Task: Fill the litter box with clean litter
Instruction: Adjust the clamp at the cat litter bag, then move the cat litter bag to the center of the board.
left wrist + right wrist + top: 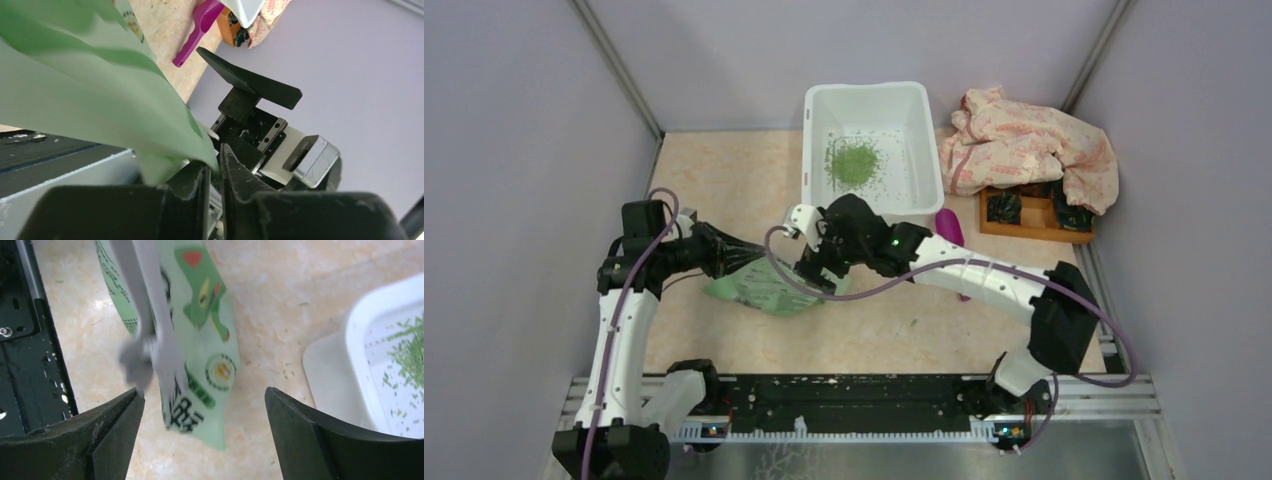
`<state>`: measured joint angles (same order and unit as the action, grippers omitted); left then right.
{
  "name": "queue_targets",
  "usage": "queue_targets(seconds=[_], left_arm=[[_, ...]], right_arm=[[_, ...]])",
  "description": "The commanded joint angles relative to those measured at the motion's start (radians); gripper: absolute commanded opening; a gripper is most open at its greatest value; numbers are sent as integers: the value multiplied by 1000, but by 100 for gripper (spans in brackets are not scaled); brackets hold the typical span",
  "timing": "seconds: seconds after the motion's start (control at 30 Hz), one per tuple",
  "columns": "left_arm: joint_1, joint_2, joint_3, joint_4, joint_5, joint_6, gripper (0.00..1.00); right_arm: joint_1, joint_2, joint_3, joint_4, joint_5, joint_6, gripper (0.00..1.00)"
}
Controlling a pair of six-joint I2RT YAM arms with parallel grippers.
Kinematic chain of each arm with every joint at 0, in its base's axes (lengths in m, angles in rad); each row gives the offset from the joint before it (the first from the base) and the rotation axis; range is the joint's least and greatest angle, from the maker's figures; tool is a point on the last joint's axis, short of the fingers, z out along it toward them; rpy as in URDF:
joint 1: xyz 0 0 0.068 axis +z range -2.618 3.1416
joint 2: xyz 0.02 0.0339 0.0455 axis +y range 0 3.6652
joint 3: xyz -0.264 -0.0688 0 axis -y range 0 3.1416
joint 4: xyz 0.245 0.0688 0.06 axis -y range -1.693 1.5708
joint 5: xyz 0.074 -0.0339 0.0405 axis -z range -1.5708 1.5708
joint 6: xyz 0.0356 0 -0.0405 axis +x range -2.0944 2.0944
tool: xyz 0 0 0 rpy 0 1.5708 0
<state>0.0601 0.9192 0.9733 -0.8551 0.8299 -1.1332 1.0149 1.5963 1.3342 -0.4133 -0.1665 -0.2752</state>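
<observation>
The white litter box (919,120) stands at the back of the table with a small pile of green clean litter (854,163) on its floor; its rim (357,360) and litter (407,347) also show in the right wrist view. A green-and-white printed bag (759,288) is held up off the table in front of the box. My left gripper (216,161) is shut on a corner of this bag (90,100). My right gripper (202,400) hangs open close to the bag (210,340), with nothing between its fingers.
A magenta scoop (951,228) lies right of the box, partly under my right arm. A small wooden tray (1034,215) and a crumpled pink cloth (1029,145) sit at the back right. Grey walls close in both sides.
</observation>
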Motion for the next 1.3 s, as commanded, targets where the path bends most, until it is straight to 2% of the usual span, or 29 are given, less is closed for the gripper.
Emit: queue_targets(seconds=[0.0,0.13,0.27,0.43,0.5,0.6,0.67,0.73,0.77,0.8,0.87,0.9,0.93,1.03,1.27], left_arm=[[15,-23,-88,190,76,-18,26],[87,22,-174,324,96,30,38],[183,95,-209,409,133,99,39],[258,119,-119,394,209,198,41],[259,95,-45,308,168,277,42],[264,-5,7,197,-16,344,47],[266,-87,28,153,-175,362,58],[264,-153,76,63,-319,420,81],[264,-169,91,32,-372,445,88],[262,-176,95,10,-410,465,95],[261,-172,88,-23,-429,489,99],[261,-171,83,-34,-428,495,99],[261,-175,73,-35,-426,500,99],[261,-210,39,-3,-439,503,99],[261,-212,77,-22,-454,510,99]], right_arm=[[-47,-138,-158,203,-47,70,90],[-80,-235,-292,281,-42,135,90],[-102,-332,-369,298,-31,189,90],[-102,-400,-455,331,5,262,89],[-103,-410,-503,383,11,311,89],[-87,-392,-537,433,-22,338,84],[-16,-403,-559,449,15,308,78],[108,-428,-595,481,113,283,73],[156,-431,-601,491,138,284,67],[195,-431,-603,499,171,295,60],[246,-418,-597,515,215,313,41],[269,-402,-595,537,231,325,34],[291,-381,-593,570,237,341,32],[300,-247,-533,665,232,381,33],[294,191,-231,722,427,358,36]])
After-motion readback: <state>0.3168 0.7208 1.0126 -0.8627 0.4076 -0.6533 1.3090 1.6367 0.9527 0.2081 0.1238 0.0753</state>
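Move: The clamp on the bag's top lies about 5 cm left of the right hand, level with it in reach and some 3 cm below. The left fingers still pinch the bag's top; the bag's middle is roughly 4 cm back and 13 cm below them, the clamp 5 cm right, 4 back and 6 below. From the right hand, the litter box is about 23 cm ahead and 13 right, the scoop 5 ahead and 33 right. Left dips forward, frees the bag, withdraws left; right hand goes right, then back 12 cm, then left-down, half-closing. ##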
